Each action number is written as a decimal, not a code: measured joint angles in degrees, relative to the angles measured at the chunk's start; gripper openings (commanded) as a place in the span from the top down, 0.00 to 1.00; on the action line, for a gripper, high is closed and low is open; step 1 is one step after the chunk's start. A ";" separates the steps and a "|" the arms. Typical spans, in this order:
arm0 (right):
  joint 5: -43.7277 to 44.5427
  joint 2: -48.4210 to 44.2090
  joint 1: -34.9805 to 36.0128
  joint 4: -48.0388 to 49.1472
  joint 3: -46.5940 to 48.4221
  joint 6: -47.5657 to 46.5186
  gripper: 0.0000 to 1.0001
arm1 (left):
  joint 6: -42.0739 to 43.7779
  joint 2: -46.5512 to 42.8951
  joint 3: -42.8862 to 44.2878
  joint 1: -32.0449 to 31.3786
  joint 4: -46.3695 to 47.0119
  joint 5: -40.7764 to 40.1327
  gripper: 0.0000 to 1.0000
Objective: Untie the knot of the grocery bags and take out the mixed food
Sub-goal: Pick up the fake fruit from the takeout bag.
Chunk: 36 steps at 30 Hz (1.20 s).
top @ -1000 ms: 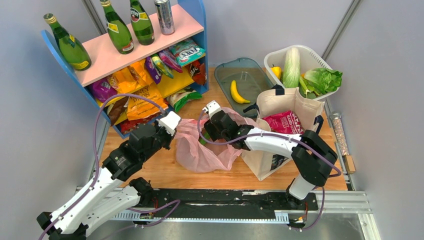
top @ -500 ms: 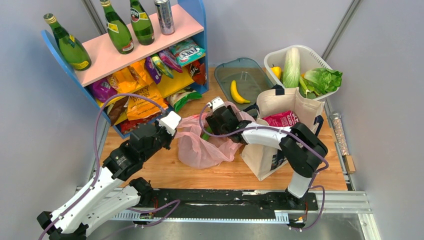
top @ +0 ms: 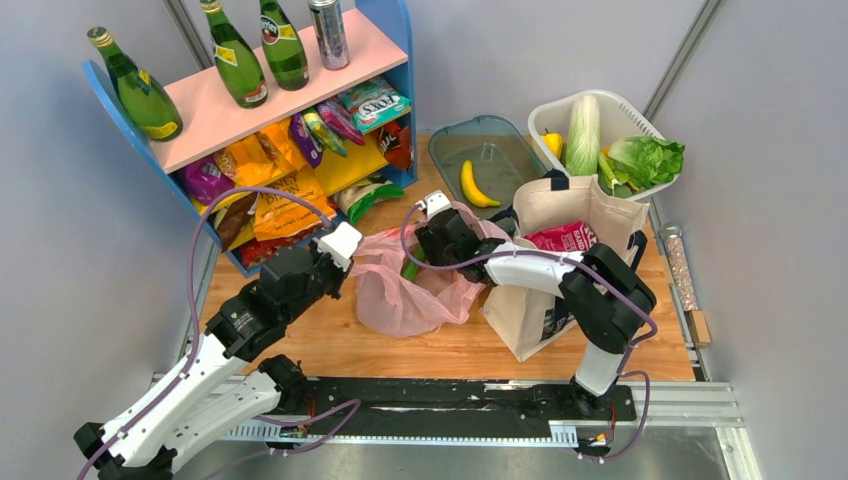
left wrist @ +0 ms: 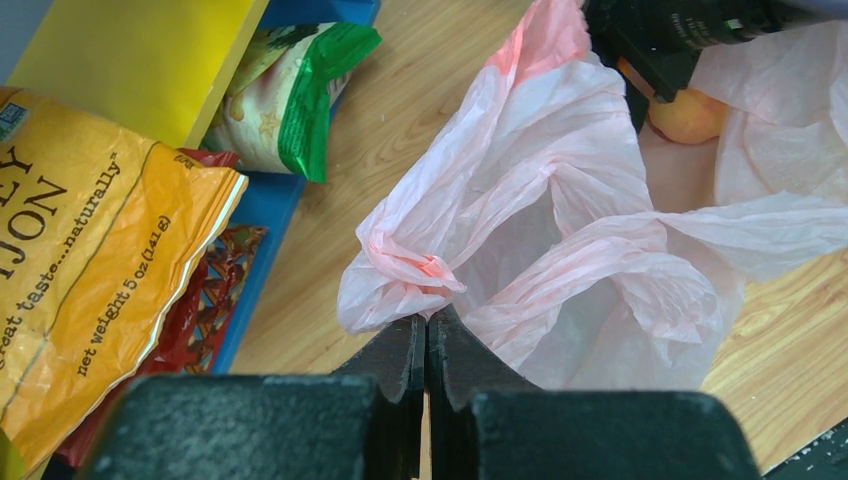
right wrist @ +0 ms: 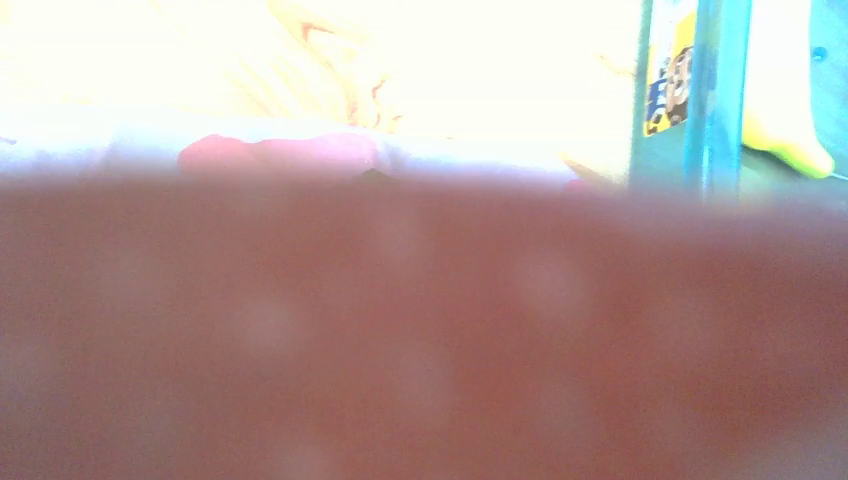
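Observation:
The thin pink plastic bag [top: 405, 300] lies open and crumpled at the table's middle. My left gripper [left wrist: 428, 322] is shut on its left edge, just below a twisted bunch that looks like the knot [left wrist: 412, 268]. My right gripper [top: 420, 262] reaches down into the bag's mouth. In the left wrist view one of the right gripper's black fingers [left wrist: 655, 75] rests beside a peach [left wrist: 688, 117] inside the bag. A red-pink blur fills the right wrist view and hides the jaws. The cream tote [top: 560, 215] stands to the right with a magenta packet [top: 563, 242] in it.
A banana [top: 473, 186] lies on a grey tray [top: 500, 150] behind the bags. A white basket [top: 620, 115] at the back right holds cabbage and lettuce. The blue shelf [top: 250, 100] with bottles and snack packets stands at the back left, close to my left gripper.
My right gripper has pushed down deeper into the pink bag, and its elbow has swung left. The bag has bunched narrower. The left arm has stayed still.

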 measured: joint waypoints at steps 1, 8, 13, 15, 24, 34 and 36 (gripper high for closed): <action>-0.52 -0.22 0.00 0.02 -0.09 0.11 0.76 | -0.02 0.04 0.00 0.00 0.00 -0.11 1.00; -8.26 -12.26 1.46 0.44 -6.05 0.79 0.78 | -0.22 0.85 0.00 0.00 -0.07 -3.37 1.00; -17.68 -26.58 3.21 2.08 -9.40 2.05 0.77 | -0.44 2.62 0.15 0.02 -0.72 -6.91 1.00; -21.75 -30.97 3.34 2.58 -10.45 2.27 0.77 | -0.61 3.54 0.28 0.02 -1.22 -8.28 1.00; -32.72 -42.75 3.32 2.01 -12.00 3.93 0.75 | -1.29 4.85 0.85 0.02 -2.54 -12.79 1.00; -28.68 -45.81 -0.24 2.10 -5.20 4.15 0.74 | -2.01 4.85 0.92 0.00 -3.41 -17.11 1.00; -28.44 -45.33 -2.97 2.12 -3.87 4.09 0.74 | -2.25 4.72 0.94 0.00 -3.54 -19.02 1.00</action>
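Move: The right hand is deep in the pink bag with its fingers already on the pomegranate. The open tray's middle lies roughly 13 cm ahead and 9 cm to the right, some 4 cm lower; the banana in it is about 11 cm ahead and 7 right. The cucumber in the bag is some 7 cm back and 6 left. From the left hand, pinching the bag's rim, the tray is about 25 cm ahead, 28 right and 20 lower. Keeping its hold on the pomegranate, the right hand draws it back about 15 cm while hoisting it up out of the pink bag, nearly 30 cm in all, then still rising swings forward and a little right. Its wrist rolls and levels by some 50 degrees, until the fingers point forward-left. The shut left fingers keep pinching the rim and shift it about 5 cm left, slightly forward and down. ##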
